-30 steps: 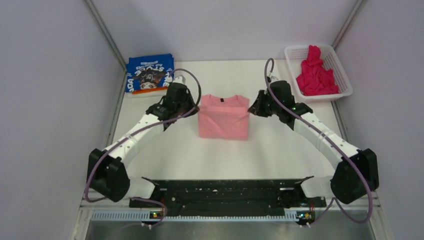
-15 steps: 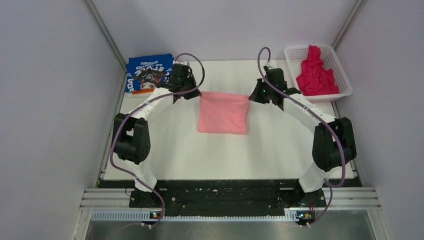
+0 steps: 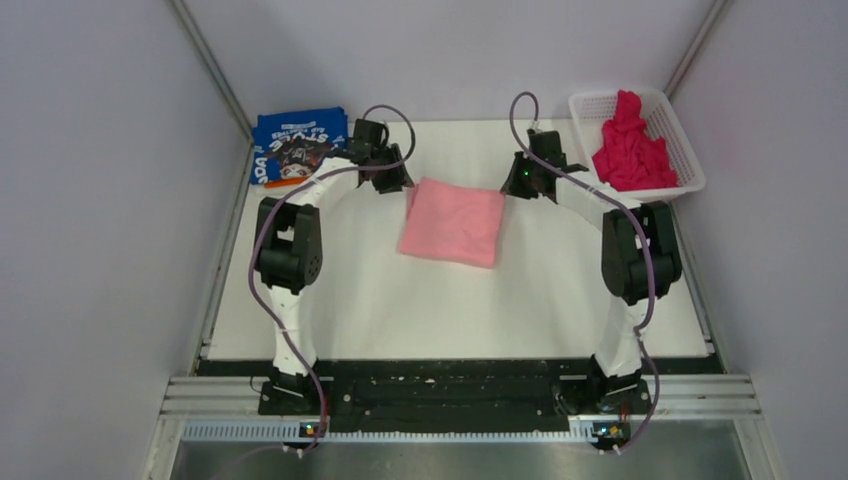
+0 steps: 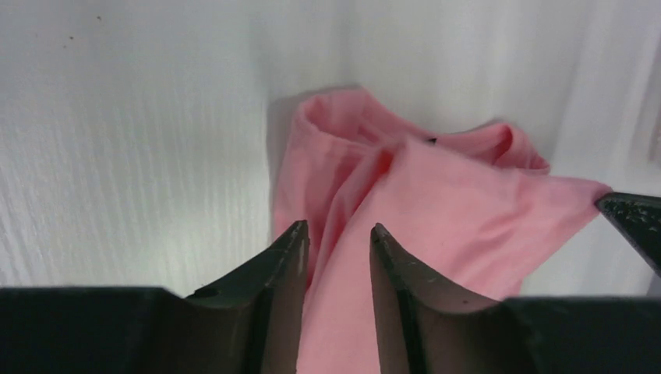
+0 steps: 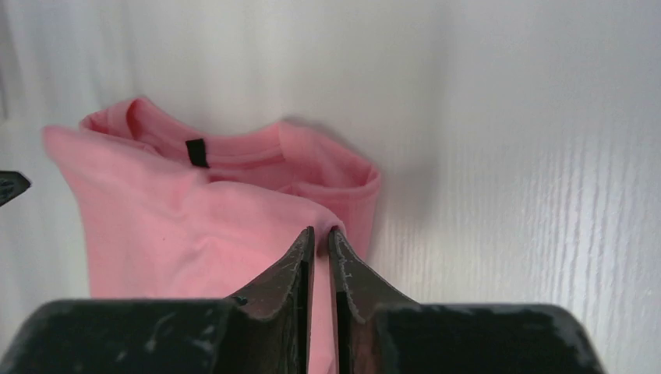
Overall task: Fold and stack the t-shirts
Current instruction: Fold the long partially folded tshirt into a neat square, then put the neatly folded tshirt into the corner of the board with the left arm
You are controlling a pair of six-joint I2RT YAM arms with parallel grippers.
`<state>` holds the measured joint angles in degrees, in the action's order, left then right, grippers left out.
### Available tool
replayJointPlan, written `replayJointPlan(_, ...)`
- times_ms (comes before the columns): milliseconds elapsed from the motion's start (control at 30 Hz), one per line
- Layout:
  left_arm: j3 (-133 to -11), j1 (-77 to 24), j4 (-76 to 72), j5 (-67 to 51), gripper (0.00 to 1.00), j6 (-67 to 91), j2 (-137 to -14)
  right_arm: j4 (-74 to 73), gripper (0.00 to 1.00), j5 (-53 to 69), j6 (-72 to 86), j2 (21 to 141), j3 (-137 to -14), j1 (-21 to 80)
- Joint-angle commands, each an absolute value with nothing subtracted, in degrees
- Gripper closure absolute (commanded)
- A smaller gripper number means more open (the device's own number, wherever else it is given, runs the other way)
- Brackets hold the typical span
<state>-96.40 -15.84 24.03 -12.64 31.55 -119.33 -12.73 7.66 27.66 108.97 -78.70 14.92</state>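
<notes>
The light pink t-shirt (image 3: 452, 222) lies folded and slightly skewed at the table's middle. My left gripper (image 3: 398, 185) is at its far left corner. In the left wrist view this gripper (image 4: 339, 231) is open, with pink cloth (image 4: 452, 195) running loosely between the parted jaws. My right gripper (image 3: 510, 187) is at the far right corner. In the right wrist view it (image 5: 321, 231) is slightly open around a pinch of the pink cloth (image 5: 171, 226), above the collar. The blue printed t-shirt (image 3: 298, 147) lies folded at the far left. The magenta t-shirt (image 3: 632, 145) is bunched up in the basket.
A white mesh basket (image 3: 690, 160) stands at the far right corner by the right wall. Grey walls close in the table on the left, right and back. Both arms reach far out, with their elbows raised over the table's sides.
Both grippers have moved toward the far side, carrying the pink shirt's top layer over its collar. The left jaws, shut before, have parted. The right jaws have begun to part.
</notes>
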Motion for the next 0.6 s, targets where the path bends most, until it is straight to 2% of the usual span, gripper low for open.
replayJointPlan(0,-101.2,-14.5,26.0,-13.6,0.39,29.5,-120.9,-11.3,0.61,6.7,25.4,111.5,-83.9,13.0)
replayJointPlan(33,-102.5,-14.5,27.4,-13.5,0.23,29.1,-121.2,-12.2,0.42,5.9,25.2,111.5,-84.7,13.0)
replayJointPlan(67,-103.5,-14.5,29.2,-13.5,0.14,28.7,-121.2,-13.4,0.27,4.9,25.1,111.1,-85.1,13.0)
replayJointPlan(100,-103.5,-14.5,29.6,-13.5,0.06,28.2,-120.8,-13.9,0.18,4.6,25.1,110.2,-85.2,13.0)
replayJointPlan(133,-102.5,-14.5,29.5,-13.8,0.02,27.8,-120.1,-14.0,0.14,4.9,25.0,108.9,-84.5,13.0)
replayJointPlan(200,-99.7,-14.5,28.9,-14.8,0.01,27.1,-118.6,-13.1,0.02,6.5,24.7,105.4,-81.4,13.0)
replayJointPlan(367,-93.1,-14.7,27.4,-20.3,0.01,25.7,-117.9,-10.2,0.01,7.6,25.8,92.6,-68.6,13.0)
replayJointPlan(567,-94.7,-15.5,28.4,-22.0,0.01,23.8,-122.3,-7.6,0.01,8.7,29.0,74.3,-52.6,13.1)
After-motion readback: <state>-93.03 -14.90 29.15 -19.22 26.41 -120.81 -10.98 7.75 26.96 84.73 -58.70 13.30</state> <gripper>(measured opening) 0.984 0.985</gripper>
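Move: Just behind and inward of both hands lies the pink t-shirt: its middle is some 8 cm back and 8 cm right of the left hand, and about 8 cm back and 9 cm left of the right one, roughly 5 cm below both. The blue folded stack stands about 10 cm ahead and 21 cm left of the left hand; the basket is some 11 cm ahead and 25 cm right of the right hand. Letting go of the folded-over edge at the shirt's far corners, both grippers spread wide after dipping about 1 cm. The right then backs off about 9 cm towards its base while rising 6 cm, having edged outward to the right; the left draws back and down about 4 cm each along the shirt's left side, fingers tipping some 10 degrees steeper. ##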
